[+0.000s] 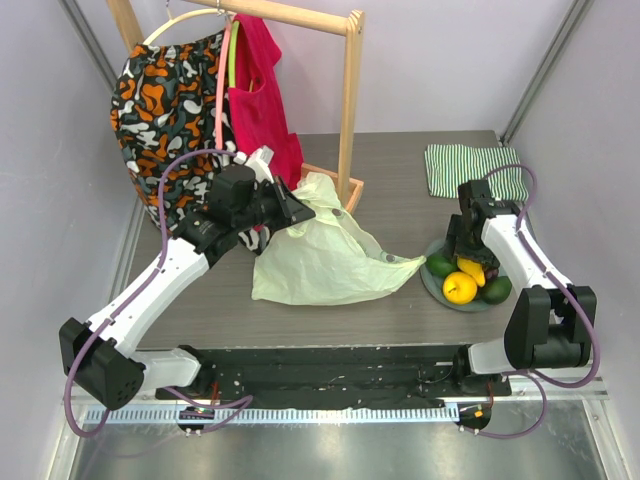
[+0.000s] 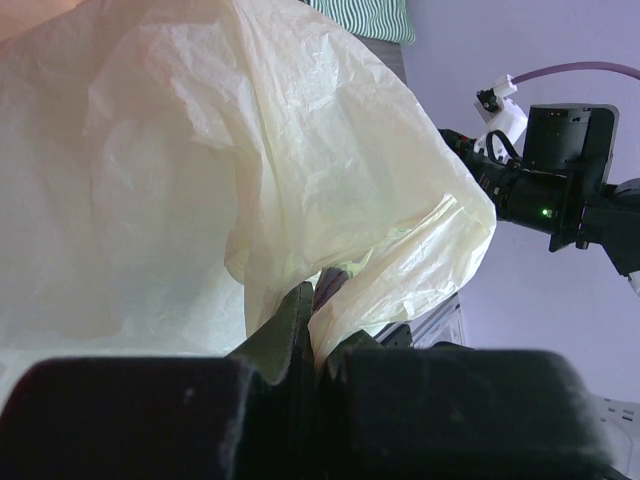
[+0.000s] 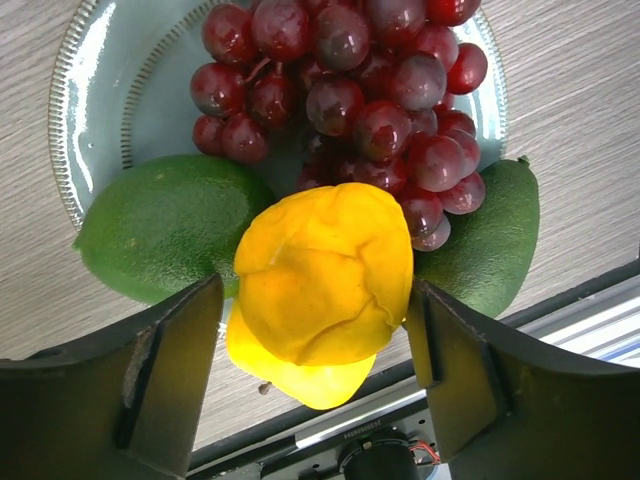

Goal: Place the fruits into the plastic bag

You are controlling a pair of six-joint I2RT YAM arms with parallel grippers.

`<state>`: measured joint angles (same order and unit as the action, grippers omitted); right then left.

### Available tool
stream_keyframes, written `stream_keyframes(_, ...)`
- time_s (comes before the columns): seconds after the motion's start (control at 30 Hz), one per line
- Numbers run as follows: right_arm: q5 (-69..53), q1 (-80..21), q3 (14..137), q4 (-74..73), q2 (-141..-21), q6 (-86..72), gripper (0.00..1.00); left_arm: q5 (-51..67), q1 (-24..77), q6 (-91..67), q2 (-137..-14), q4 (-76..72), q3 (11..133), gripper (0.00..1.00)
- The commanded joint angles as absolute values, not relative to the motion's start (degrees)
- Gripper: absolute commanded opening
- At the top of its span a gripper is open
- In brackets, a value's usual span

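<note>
The pale-green plastic bag point(image 1: 320, 250) lies crumpled mid-table, one edge lifted by my left gripper point(image 1: 300, 208). In the left wrist view the bag point(image 2: 180, 170) covers the left and middle of the frame and the left gripper point(image 2: 318, 340) is shut on a fold of it. The fruits sit on a grey plate point(image 3: 110, 90) at the right: red grapes point(image 3: 360, 90), two green avocados point(image 3: 165, 240) point(image 3: 490, 245), a lumpy yellow piece point(image 3: 325, 270) and a round yellow citrus point(image 3: 310, 375) under it. My right gripper point(image 3: 315, 340) is low over the plate point(image 1: 432, 283), jaws open on either side of the lumpy yellow piece.
A wooden garment rack point(image 1: 350, 100) stands at the back with a patterned garment point(image 1: 165, 100) and a red garment point(image 1: 262, 90). A green-and-white striped cloth point(image 1: 470, 168) lies behind the plate. The table's near edge runs just below the plate.
</note>
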<state>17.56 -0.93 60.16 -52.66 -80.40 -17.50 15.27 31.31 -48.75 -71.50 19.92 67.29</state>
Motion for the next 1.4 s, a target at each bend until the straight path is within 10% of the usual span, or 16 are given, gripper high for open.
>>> stream_keyframes(0.0, 18.5, -0.7, 60.4, -51.4, -79.5, -17.0, 0.78, 16.3, 31.1, -47.5, -71.2, 17.9, 67.9, 0.00)
stream_keyframes(0.43, 17.1, -0.7, 60.8, -52.3, -78.6, -16.7, 0.47, 15.9, 31.0, -47.5, -70.7, 18.6, 67.6, 0.00)
stream_keyframes(0.9, 15.2, -0.7, 69.3, -54.6, -73.6, -17.1, 0.36, 16.0, 31.1, -47.5, -70.4, 18.8, 67.4, 0.00)
stream_keyframes(1.37, -15.1, -0.9, 68.7, -31.4, -62.2, -27.9, 0.28, 16.0, 31.0, -47.5, -70.0, 18.9, 67.8, 0.00)
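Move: The yellow pear lies between the right hand's open fingers, its middle straight below the hand point by about 1 cm. From that hand the yellow apple is roughly 6 cm back and 3 cm left, the left avocado about 7 cm left and 1 cm ahead, the grapes some 3 cm ahead and 3 cm right, all a few centimetres lower. From the left hand the pear is about 40 cm right, 3 cm back and 20 cm down. The right fingers close on the yellow pear from both sides and pinch it while the hand stays in place on the plate. Then, speeding up, the hand lifts the pear about 14 cm, swinging left and forward by roughly 6 and 5 cm, while the wrist tilts some 40 degrees so the fingers swing up forward and to the left. ##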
